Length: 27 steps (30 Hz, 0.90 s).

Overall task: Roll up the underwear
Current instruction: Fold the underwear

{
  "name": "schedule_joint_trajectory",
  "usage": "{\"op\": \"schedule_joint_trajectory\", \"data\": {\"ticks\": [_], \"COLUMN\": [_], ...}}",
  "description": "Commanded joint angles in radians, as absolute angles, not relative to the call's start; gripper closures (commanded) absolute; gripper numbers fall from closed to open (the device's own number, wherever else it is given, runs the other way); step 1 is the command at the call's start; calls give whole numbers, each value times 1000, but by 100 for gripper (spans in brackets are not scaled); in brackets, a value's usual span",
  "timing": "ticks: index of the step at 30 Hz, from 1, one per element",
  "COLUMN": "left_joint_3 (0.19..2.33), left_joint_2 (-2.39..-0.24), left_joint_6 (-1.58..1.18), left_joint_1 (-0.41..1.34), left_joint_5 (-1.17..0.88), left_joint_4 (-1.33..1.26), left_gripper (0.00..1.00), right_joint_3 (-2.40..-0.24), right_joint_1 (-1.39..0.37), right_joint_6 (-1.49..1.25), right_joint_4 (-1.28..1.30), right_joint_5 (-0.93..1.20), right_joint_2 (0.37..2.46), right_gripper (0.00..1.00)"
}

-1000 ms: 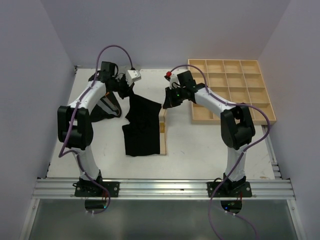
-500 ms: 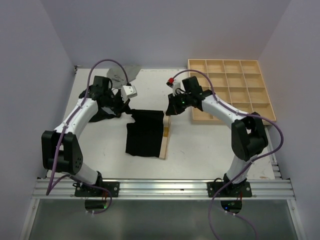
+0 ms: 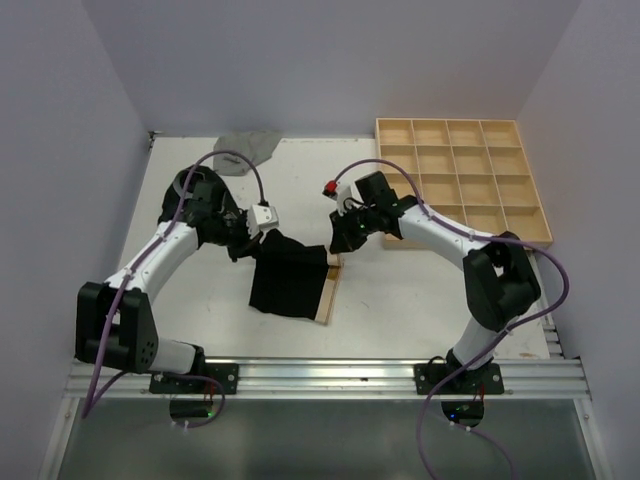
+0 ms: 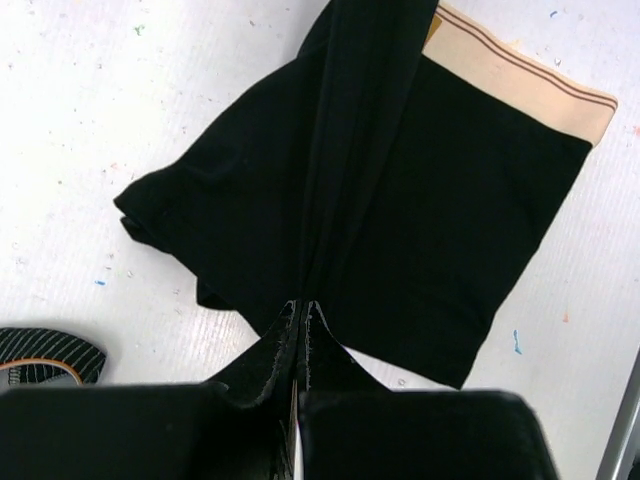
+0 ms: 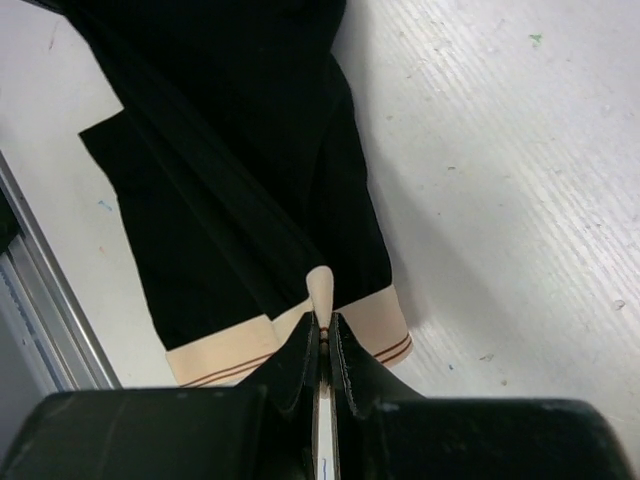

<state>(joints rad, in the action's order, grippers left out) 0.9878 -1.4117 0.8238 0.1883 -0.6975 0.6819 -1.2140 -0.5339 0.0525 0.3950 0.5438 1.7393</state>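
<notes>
A black pair of underwear (image 3: 288,288) with a tan waistband (image 3: 331,283) lies mid-table between the arms. My left gripper (image 3: 262,236) is shut on the black leg-side edge (image 4: 330,180); the pinch shows at the fingertips of this gripper (image 4: 302,306). My right gripper (image 3: 336,246) is shut on a pinch of the tan waistband (image 5: 320,285), held at this gripper's tip (image 5: 322,320). A raised ridge of cloth runs between the two grips, over the flat layer below. A grey pair of underwear (image 3: 246,145) lies at the far edge.
A wooden grid tray (image 3: 462,180) stands at the back right, just beyond the right arm. A striped waistband of another garment (image 4: 40,352) lies beside the left gripper. The metal rail (image 3: 320,375) runs along the near edge.
Both grippers have moved toward the near edge with the cloth's far edge in them. The black underwear now lies shorter, doubled over itself. The grey pair at the back is uncovered.
</notes>
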Motion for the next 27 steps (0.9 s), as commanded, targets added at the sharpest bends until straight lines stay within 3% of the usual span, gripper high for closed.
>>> {"op": "schedule_joint_trajectory", "data": {"ticks": [1,19,21,23,25,26,27], "left_joint_3": [963,764,753,744,732,724,723], "left_joint_2": [-1355,-1330,-1318,-1316,-1315,-1307,-1298], "left_joint_6": [877,1012,1026,1035,1045,1043,1043], "left_joint_1": [187,195,201,209,212,212,210], "left_joint_5": [-684,-649,-658,-655,-658,-661,-664], "left_joint_4": [710,695,704,713,716,719,721], "left_gripper": [100,100,100,100,89,74,68], "right_joint_3": [-1204,-1060,-1054,-1054,-1049,-1045,-1039], "right_joint_1": [-577,-732,-741,-749,-756,-756,-756], "right_joint_6": [90,95,106,113,100,75,57], "right_joint_4": [393,344,350,360,365,362,341], "right_joint_5": [529,502,517,534,549,554,549], "right_joint_2": [1664,1657,1651,1644,1628,1618,1583], "right_gripper": [100,100,96,76,65,63,62]}}
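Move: Both hands already hold the underwear's folded-over edge. Its near half, where this edge is going, has its middle some 8 cm back and 11 cm right of the left hand, 7 cm below, and about 8 cm back and 13 cm left of the right. The loose near stretch of beige waistband lies 12 cm back and 3 cm left of the right hand. The striped garment is about 15 cm ahead and 15 cm left of the left hand. Both hands draw the held edge back 7–10 cm, lowering it onto the underwear's near half, then open their fingers. ##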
